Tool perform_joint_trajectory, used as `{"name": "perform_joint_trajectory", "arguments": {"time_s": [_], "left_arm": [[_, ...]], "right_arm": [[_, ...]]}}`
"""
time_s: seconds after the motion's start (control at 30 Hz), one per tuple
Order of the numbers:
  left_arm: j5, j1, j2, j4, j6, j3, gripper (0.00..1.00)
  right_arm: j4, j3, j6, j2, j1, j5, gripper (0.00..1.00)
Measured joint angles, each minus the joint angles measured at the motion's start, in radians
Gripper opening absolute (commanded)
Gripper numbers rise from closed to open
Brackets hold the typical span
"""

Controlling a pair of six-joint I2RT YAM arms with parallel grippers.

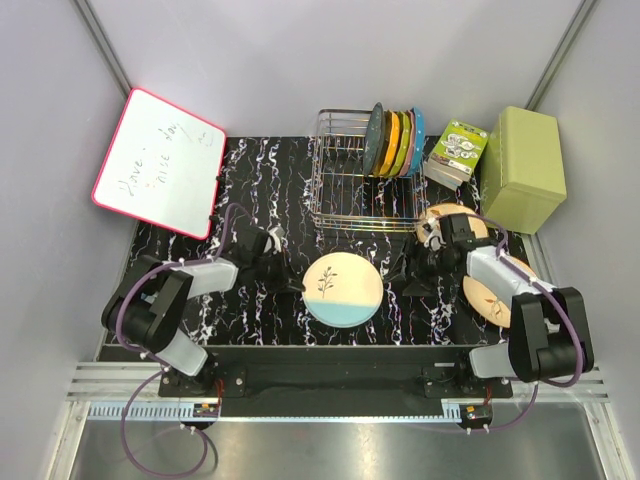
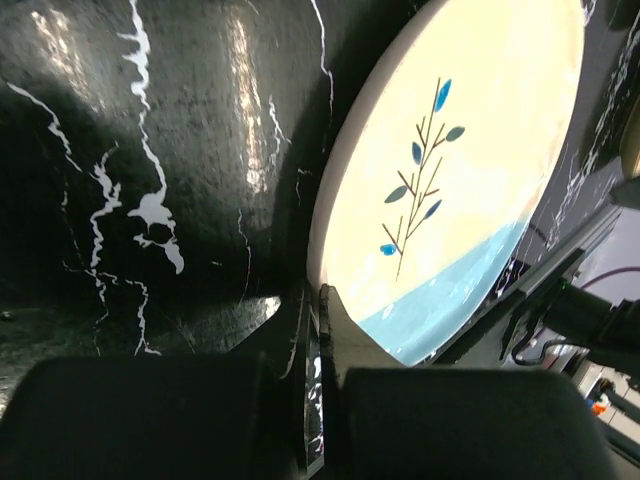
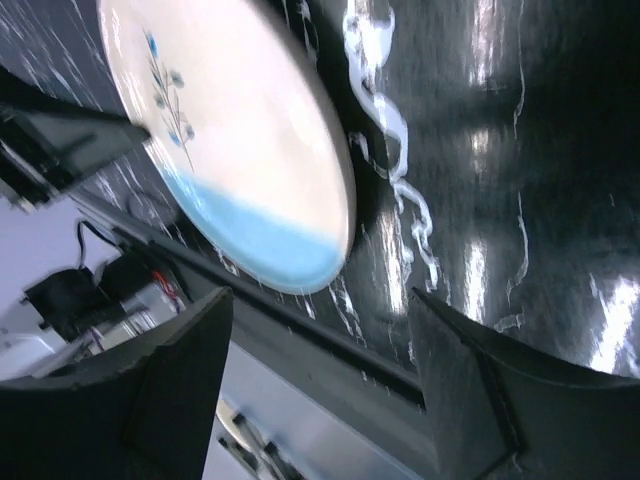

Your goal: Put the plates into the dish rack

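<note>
The cream plate with a light-blue half [image 1: 343, 288] lies flat on the black marble table, between my two grippers. My left gripper [image 1: 292, 278] is shut, with its tips [image 2: 322, 295] against that plate's [image 2: 470, 150] left rim and only table showing in the slit between the fingers. My right gripper [image 1: 408, 278] is open just right of the plate [image 3: 250, 130], and nothing is between its fingers [image 3: 320, 300]. A teal-blue plate [image 1: 374, 140] stands in the silver wire dish rack [image 1: 345, 200]. Two peach plates [image 1: 447, 212] [image 1: 490, 298] lie partly under the right arm.
Several small bright plates [image 1: 402, 142] stand in the rack beside the teal one. An olive-green box [image 1: 522, 168] and a printed packet [image 1: 458, 152] sit at the back right. A pink-framed whiteboard [image 1: 160, 160] leans at the back left. The table's front rail [image 3: 330, 340] is close to the right gripper.
</note>
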Motion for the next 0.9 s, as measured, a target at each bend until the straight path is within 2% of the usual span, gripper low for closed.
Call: {"name": "perform_joint_trajectory", "arguments": {"time_s": [0.2,0.3,0.4,0.5,0.53,0.63,0.73,0.77,0.8,0.83,0.9], "left_arm": [[0.02,-0.007,-0.002,0.017,0.035,-0.01,0.0],[0.026,-0.011,0.004,0.023,0.04,-0.01,0.0],[0.054,-0.017,0.032,0.027,0.044,0.008,0.0],[0.068,-0.016,0.053,-0.003,0.049,0.033,0.0],[0.07,-0.018,0.061,-0.003,0.049,0.04,0.0],[0.07,-0.027,0.073,0.003,0.05,0.051,0.0],[0.07,-0.029,0.072,0.011,0.047,0.047,0.0],[0.069,-0.032,0.071,0.017,0.046,0.045,0.01],[0.068,-0.037,0.069,0.022,0.044,0.042,0.09],[0.065,-0.044,0.066,0.023,0.043,0.039,0.32],[0.055,-0.06,0.059,0.019,0.053,0.039,0.45]], "right_arm": [[0.346,-0.193,0.204,0.068,0.024,-0.035,0.74],[0.443,-0.202,0.272,0.132,0.039,-0.096,0.72],[0.505,-0.171,0.298,0.199,0.067,-0.125,0.64],[0.575,-0.169,0.316,0.231,0.08,-0.127,0.49],[0.605,-0.169,0.32,0.24,0.097,-0.114,0.4],[0.636,-0.173,0.312,0.244,0.137,-0.082,0.34],[0.637,-0.191,0.3,0.188,0.146,-0.046,0.16],[0.626,-0.2,0.298,0.159,0.152,-0.028,0.0],[0.61,-0.205,0.294,0.129,0.157,-0.01,0.0],[0.587,-0.208,0.29,0.096,0.161,0.01,0.0],[0.529,-0.207,0.272,0.034,0.171,0.04,0.0]]}}
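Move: The cream-and-blue plate lies flat between the hands. Its middle is about 11 cm to the right of the left hand's shut fingertips, which are already at its left rim, and level with them. From the open right hand it is roughly 16 cm to the left, 2 cm back and 6 cm below. The dish rack's middle is some 30 cm ahead of the right hand and 9 cm to its left; a floral plate lies about 13 cm ahead and 14 cm right. The right hand pinches the plate's right rim: it swings about 6 cm left and 5 cm down to it, fingers closing from wide to roughly half open around the rim, then rises a good 2 cm and eases slightly right. The left hand keeps its fingertips against the opposite rim, following some 2 cm right with a slight clockwise turn, and starts opening at the very end. ##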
